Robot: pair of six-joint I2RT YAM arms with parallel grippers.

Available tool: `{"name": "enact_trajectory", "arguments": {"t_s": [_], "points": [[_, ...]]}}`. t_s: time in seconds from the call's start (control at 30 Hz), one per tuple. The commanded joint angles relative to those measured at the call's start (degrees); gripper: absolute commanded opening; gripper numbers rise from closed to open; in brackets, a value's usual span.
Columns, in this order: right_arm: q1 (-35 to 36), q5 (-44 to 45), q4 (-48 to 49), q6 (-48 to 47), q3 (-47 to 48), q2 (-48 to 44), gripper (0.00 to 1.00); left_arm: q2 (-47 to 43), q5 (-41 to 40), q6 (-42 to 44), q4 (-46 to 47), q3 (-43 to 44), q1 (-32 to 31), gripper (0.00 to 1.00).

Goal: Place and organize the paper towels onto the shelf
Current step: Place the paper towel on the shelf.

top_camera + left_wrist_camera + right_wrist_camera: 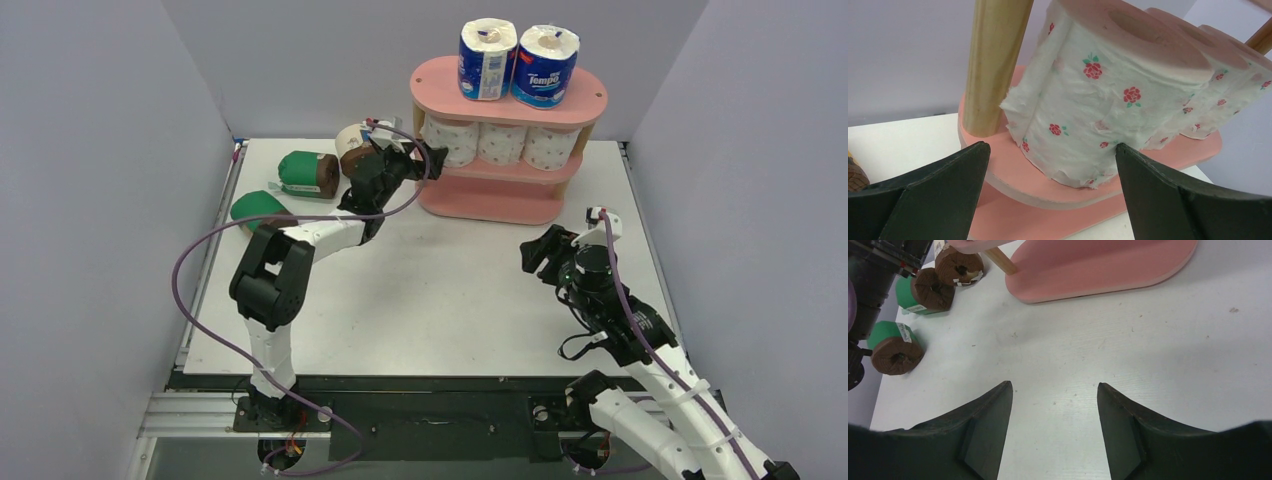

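The pink shelf (590, 100) stands at the back of the table. Two blue-white paper towels (487, 58) stand on its top board. Three white rolls with pink dots (500, 143) fill the middle tier. My left gripper (420, 158) is open at the left end of that tier. Its fingertips flank the front of the leftmost dotted roll (1108, 95) without closing on it. Two green-wrapped brown rolls (308, 172) (258, 210) and a cream-wrapped one (352, 145) lie on the table left of the shelf. My right gripper (535, 255) hovers open and empty over the table (1058, 350).
A wooden post (995, 60) stands just left of the dotted roll at the tier's end. The shelf's bottom board (1098, 265) holds nothing that I can see. Grey walls close the table on three sides. The left arm's purple cable (200, 250) loops over the left part of the table.
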Motion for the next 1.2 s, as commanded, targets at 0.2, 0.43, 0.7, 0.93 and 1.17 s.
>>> {"name": "enact_trajectory", "arguments": {"t_s": [0.2,0.43,0.7,0.93,1.17], "points": [[0.6,0.8,3.8,-0.6,-5.3,-6.0,0.58,2.0,-0.9,0.6,-0.9,4.9,1.2,0.97],[0.7,2.5,3.5,-0.3,-6.8,-9.0,0.58,3.2,-0.8,0.6,-1.2,6.1,1.6,0.97],[0.6,5.3,1.6,0.1,-6.3,-9.6,0.56,4.5,-0.4,0.5,-2.0,7.8,1.6,0.97],[0.6,10.2,0.7,0.8,-6.6,-14.6,0.56,4.8,-0.5,0.6,-2.0,8.1,1.6,0.97],[0.7,11.6,0.7,0.8,-7.4,-16.9,0.58,4.7,-0.5,0.6,-1.9,8.0,1.7,0.97]]}}
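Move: The leftmost flower-print roll on the middle shelf is the thing being set: its middle is about 6 cm ahead of the left hand, 4 cm to its right and nearly level. The next roll stands 11 cm to the right of it, in the same row, and the shelf's left post is some 7 cm ahead of and 3 cm left of the left hand. From the right hand, that leftmost roll lies roughly 18 cm ahead and 16 cm left, about level. The leftmost flower-print roll is pushed deeper onto the middle shelf by the tip of the left hand's right finger, which stays on its front as the wide-open left hand eases about 2.5 cm forward and slows. The empty right hand dips slightly, then rises and backs off to the right, about 5 cm altogether, turning a little clockwise and tipping its fingers up. ##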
